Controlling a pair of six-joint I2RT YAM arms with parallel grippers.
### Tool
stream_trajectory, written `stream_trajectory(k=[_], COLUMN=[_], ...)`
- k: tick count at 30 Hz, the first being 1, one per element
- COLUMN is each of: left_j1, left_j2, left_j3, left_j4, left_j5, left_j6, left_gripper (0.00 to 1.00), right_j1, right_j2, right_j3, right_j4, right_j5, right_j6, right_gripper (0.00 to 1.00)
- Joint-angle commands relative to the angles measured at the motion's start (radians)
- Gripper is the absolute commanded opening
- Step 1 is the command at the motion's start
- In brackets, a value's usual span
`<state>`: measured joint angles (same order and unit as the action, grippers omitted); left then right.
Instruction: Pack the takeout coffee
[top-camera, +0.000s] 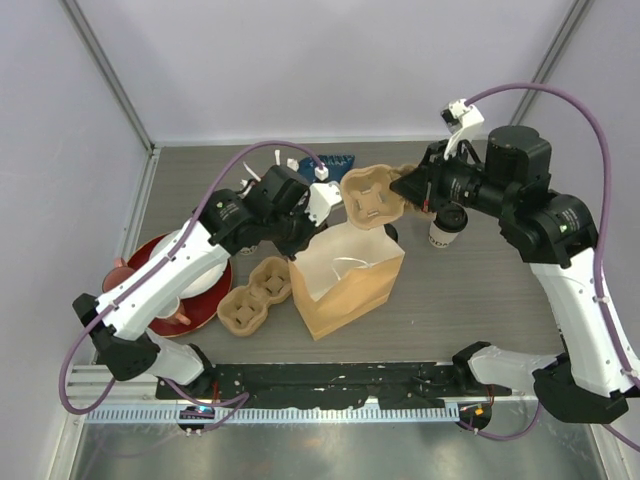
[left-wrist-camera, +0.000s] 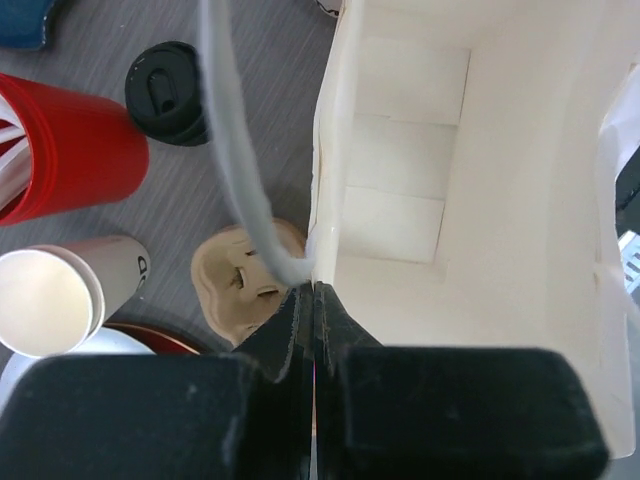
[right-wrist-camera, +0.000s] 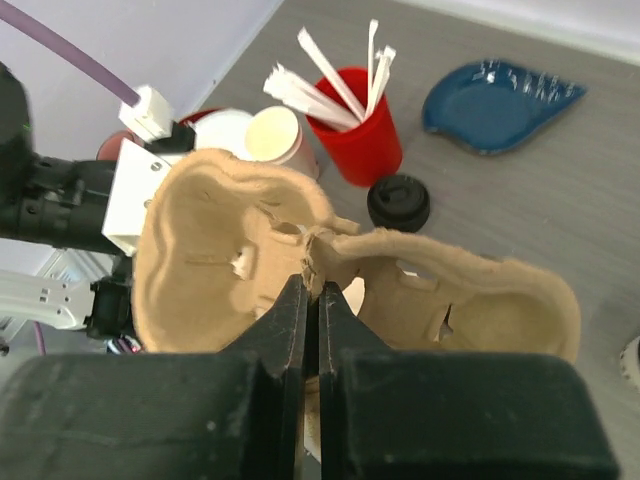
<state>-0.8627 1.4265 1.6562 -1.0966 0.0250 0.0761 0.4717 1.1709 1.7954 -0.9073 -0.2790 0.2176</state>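
One takeout coffee (top-camera: 446, 228), a cream cup with a black lid, stands on the table under my right arm. My right gripper (top-camera: 402, 190) (right-wrist-camera: 320, 284) is shut on the centre ridge of a pulp cup carrier (top-camera: 371, 197) (right-wrist-camera: 220, 240), which it holds in the air over the open brown paper bag (top-camera: 345, 282). My left gripper (top-camera: 293, 252) (left-wrist-camera: 313, 292) is shut on the bag's left rim (left-wrist-camera: 325, 180). The bag's pale inside (left-wrist-camera: 470, 200) shows nothing in it. A black lid (left-wrist-camera: 165, 78) (right-wrist-camera: 398, 202) sits by the red cup; what is under it is hidden.
A second pulp carrier (top-camera: 255, 295) (left-wrist-camera: 238, 275) lies left of the bag. A red cup of white sticks (right-wrist-camera: 355, 140) (left-wrist-camera: 60, 150), a lidless cream cup (left-wrist-camera: 55, 300) (right-wrist-camera: 272, 135) and a blue dish (right-wrist-camera: 500, 100) (top-camera: 335, 160) are behind. A red plate (top-camera: 210, 300) lies left.
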Motion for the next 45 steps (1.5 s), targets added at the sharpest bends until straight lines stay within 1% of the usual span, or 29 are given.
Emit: stream_trajectory(k=[1, 5, 7, 8, 11, 14, 19, 20, 22, 24, 27, 29, 31, 34, 35, 36, 38, 42, 45], left_j1=[0.004, 0.002, 0.002, 0.004, 0.004, 0.004, 0.007, 0.005, 0.008, 0.013, 0.022, 0.024, 0.031, 0.033, 0.033, 0.033, 0.031, 0.031, 0.031], left_j2=[0.009, 0.014, 0.012, 0.012, 0.012, 0.002, -0.014, -0.018, -0.02, -0.024, -0.029, -0.032, -0.032, -0.029, -0.029, -0.031, -0.031, -0.029, -0.028], left_j3=[0.007, 0.025, 0.036, 0.039, 0.037, 0.028, 0.005, 0.007, 0.005, 0.007, 0.011, 0.007, -0.001, -0.006, -0.003, 0.0, 0.014, 0.019, -0.006], left_j4=[0.06, 0.06, 0.055, 0.052, 0.056, 0.064, 0.086, 0.086, 0.081, 0.075, 0.069, 0.069, 0.073, 0.066, 0.066, 0.063, 0.063, 0.064, 0.078], left_j5=[0.058, 0.075, 0.096, 0.099, 0.096, 0.092, 0.098, 0.107, 0.121, 0.131, 0.148, 0.15, 0.139, 0.168, 0.182, 0.188, 0.216, 0.225, 0.228], left_j6=[-0.071, -0.108, -0.116, -0.116, -0.116, -0.101, -0.081, -0.081, -0.032, -0.016, -0.001, 0.008, 0.008, -0.005, -0.015, -0.036, -0.045, -0.05, -0.05], left_gripper=[0.0, 0.0, 0.0, 0.0, 0.0, 0.0, 0.0, 0.0, 0.0, 0.0, 0.0, 0.0, 0.0, 0.0, 0.0, 0.0, 0.0, 0.0, 0.0], right_j1=[0.054, 0.129, 0.165, 0.204, 0.263, 0.268, 0.266, 0.268, 0.266, 0.268, 0.268, 0.268, 0.268, 0.268, 0.269, 0.272, 0.283, 0.306, 0.318], right_j2=[-0.019, -0.04, -0.042, -0.037, -0.027, -0.033, -0.037, -0.042, -0.05, -0.059, -0.036, -0.045, -0.068, -0.079, -0.077, -0.077, -0.071, -0.057, -0.039], right_j3=[-0.092, -0.151, -0.186, -0.191, -0.188, -0.203, -0.251, -0.257, -0.275, -0.286, -0.286, -0.318, -0.355, -0.363, -0.364, -0.373, -0.384, -0.402, -0.428], right_j4=[0.044, 0.063, 0.083, 0.082, 0.044, 0.018, 0.024, 0.033, 0.057, 0.067, -0.01, -0.016, 0.007, 0.047, 0.068, 0.117, 0.157, 0.205, 0.237], right_j5=[-0.103, 0.039, 0.046, 0.061, 0.089, 0.095, 0.074, 0.058, -0.023, -0.026, -0.034, -0.095, -0.103, -0.045, 0.009, 0.032, 0.084, 0.168, 0.21], right_j6=[0.049, 0.078, 0.083, 0.078, 0.028, -0.036, -0.164, -0.184, -0.268, -0.32, -0.385, -0.423, -0.408, -0.342, -0.266, -0.227, -0.138, -0.095, -0.054], right_gripper=[0.01, 0.01, 0.01, 0.01, 0.01, 0.01, 0.01, 0.01, 0.01, 0.01, 0.01, 0.01, 0.01, 0.01, 0.01, 0.01, 0.01, 0.01, 0.01])
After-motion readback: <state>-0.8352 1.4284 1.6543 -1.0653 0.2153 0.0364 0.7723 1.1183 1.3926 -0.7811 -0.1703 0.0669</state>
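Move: The right hand holds the cup carrier high above the bag; the middle of the bag's mouth lies roughly 6 cm back, 9 cm to its left and 17 cm below. One lidded cup stands behind the bag, about 10 cm ahead of and 1 cm left of this hand, the other some 11 cm ahead and 15 cm right, both about 38 cm below. From the left hand, on the bag's left rim, the mouth's middle is some 12 cm right, 3 cm back and 2 cm below. Lower the right gripper about 12 cm towards the bag's mouth, carrying it some 6 cm left and 4 cm back (a bit farther back first, then slightly forward again), still pinching the carrier at the ridge between its cups. Dip the hand's left side and turn it counter-clockwise, then ease part of that turn back. Keep the left gripper shut on the rim and shift it about 2 cm right and slightly back. ##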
